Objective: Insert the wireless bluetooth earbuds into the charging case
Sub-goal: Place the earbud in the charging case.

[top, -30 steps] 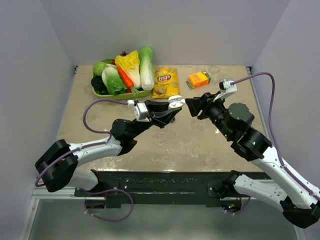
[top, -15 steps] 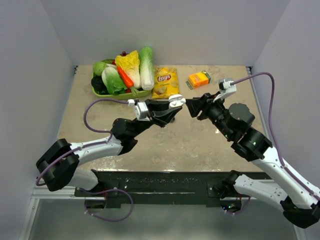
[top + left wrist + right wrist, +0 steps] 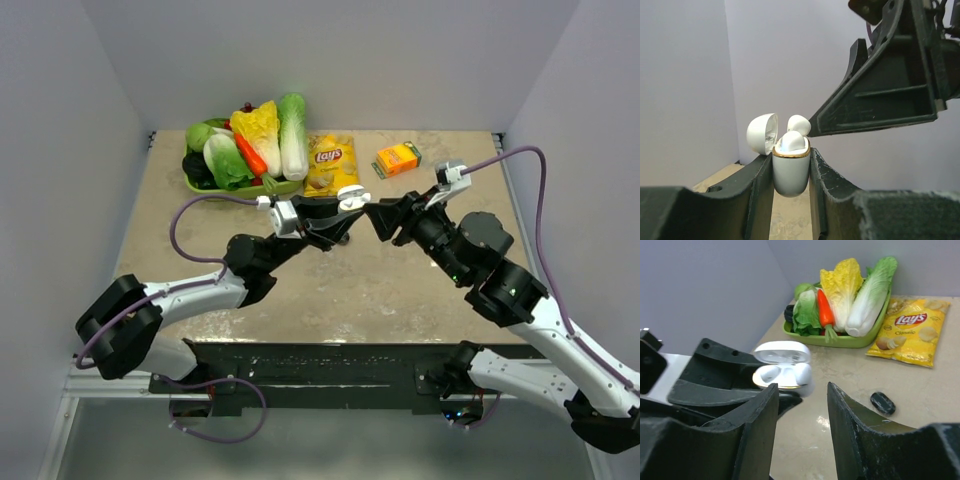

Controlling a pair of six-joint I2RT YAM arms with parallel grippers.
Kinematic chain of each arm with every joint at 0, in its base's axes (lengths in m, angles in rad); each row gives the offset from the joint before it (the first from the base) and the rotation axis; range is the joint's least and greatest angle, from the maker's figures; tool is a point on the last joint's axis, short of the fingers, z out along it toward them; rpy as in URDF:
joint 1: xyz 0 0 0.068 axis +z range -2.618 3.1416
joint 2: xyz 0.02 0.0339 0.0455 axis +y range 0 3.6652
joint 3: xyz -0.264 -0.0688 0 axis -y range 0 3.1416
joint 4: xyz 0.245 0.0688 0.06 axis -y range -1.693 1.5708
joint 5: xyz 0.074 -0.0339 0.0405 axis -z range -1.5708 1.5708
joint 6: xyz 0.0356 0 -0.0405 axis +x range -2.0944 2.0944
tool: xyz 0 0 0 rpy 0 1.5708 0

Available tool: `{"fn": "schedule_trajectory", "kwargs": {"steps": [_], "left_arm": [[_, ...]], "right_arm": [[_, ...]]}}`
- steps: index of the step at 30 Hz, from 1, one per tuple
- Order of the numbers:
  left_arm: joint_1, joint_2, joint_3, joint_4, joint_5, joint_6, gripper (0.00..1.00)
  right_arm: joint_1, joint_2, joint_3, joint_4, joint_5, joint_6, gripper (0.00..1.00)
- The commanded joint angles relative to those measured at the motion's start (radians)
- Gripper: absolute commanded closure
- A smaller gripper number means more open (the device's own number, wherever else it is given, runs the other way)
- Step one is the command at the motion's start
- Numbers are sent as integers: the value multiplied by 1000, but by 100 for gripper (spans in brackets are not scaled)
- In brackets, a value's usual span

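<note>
My left gripper (image 3: 790, 159) is shut on a white charging case (image 3: 789, 172) with a gold rim, held upright above the table with its lid (image 3: 761, 132) flipped open. Two white rounded earbuds sit in it: one (image 3: 792, 141) in the near well and one (image 3: 799, 124) standing higher behind. From above, the case (image 3: 351, 201) hangs between the two arms. My right gripper (image 3: 802, 387) is open with nothing between its fingers. Its tips are just short of the case (image 3: 782, 375), and one finger (image 3: 875, 100) reaches over it.
A small black oval piece (image 3: 883, 402) lies on the table below the left gripper. At the back stand a green tray of vegetables (image 3: 245, 150), a yellow chip bag (image 3: 331, 164) and an orange box (image 3: 397, 159).
My right gripper has edged left, closer to the held case. The left arm and the case have barely moved.
</note>
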Motion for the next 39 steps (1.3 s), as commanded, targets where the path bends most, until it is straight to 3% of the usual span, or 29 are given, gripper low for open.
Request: {"fn": "schedule_trajectory", "kwargs": {"steps": [1,7,10,18,39], "left_arm": [[2,15,30,580,3,17,100],[3,12,29,580,3,15,100],[6,-5,19,580,6,11,100],[23,-58,9,580,25,-23,100],[31,-38,36,580,32,-14,100]], "right_arm": [[22,-7,56,62,-28,-9,53],[30,-15,53,86,-31,-17,51],[30,-53,37,119,-5,-13,45],[30,-24,112,62,-126,52,35],[30,77,161,5,-142,95,32]]}}
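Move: The left gripper holds the open charging case upright between its fingertips; the white earbud standing proud in it is about 1 cm forward, 2 cm right and 2 cm up from that hand. From the right hand, this earbud lies roughly 2 cm ahead, 3 cm left and 1 cm higher, just off the hand's left finger. The case's middle is some 4 cm left and 1 cm ahead, level in height. A black case lies on the table about 10 cm ahead, 2 cm left and 35 cm below. The half-open, empty right gripper climbs about 7 cm, drawing back a little and turning slightly counter-clockwise as its fingers spread wider, then comes down some 3 cm while swinging left and a little forward, so that its right fingertip rather than its left one ends close beside the proud earbud. The left hand keeps its grip on the charging case, dips about a centimetre, then lifts it roughly 2 cm and shifts slightly left before holding still. ##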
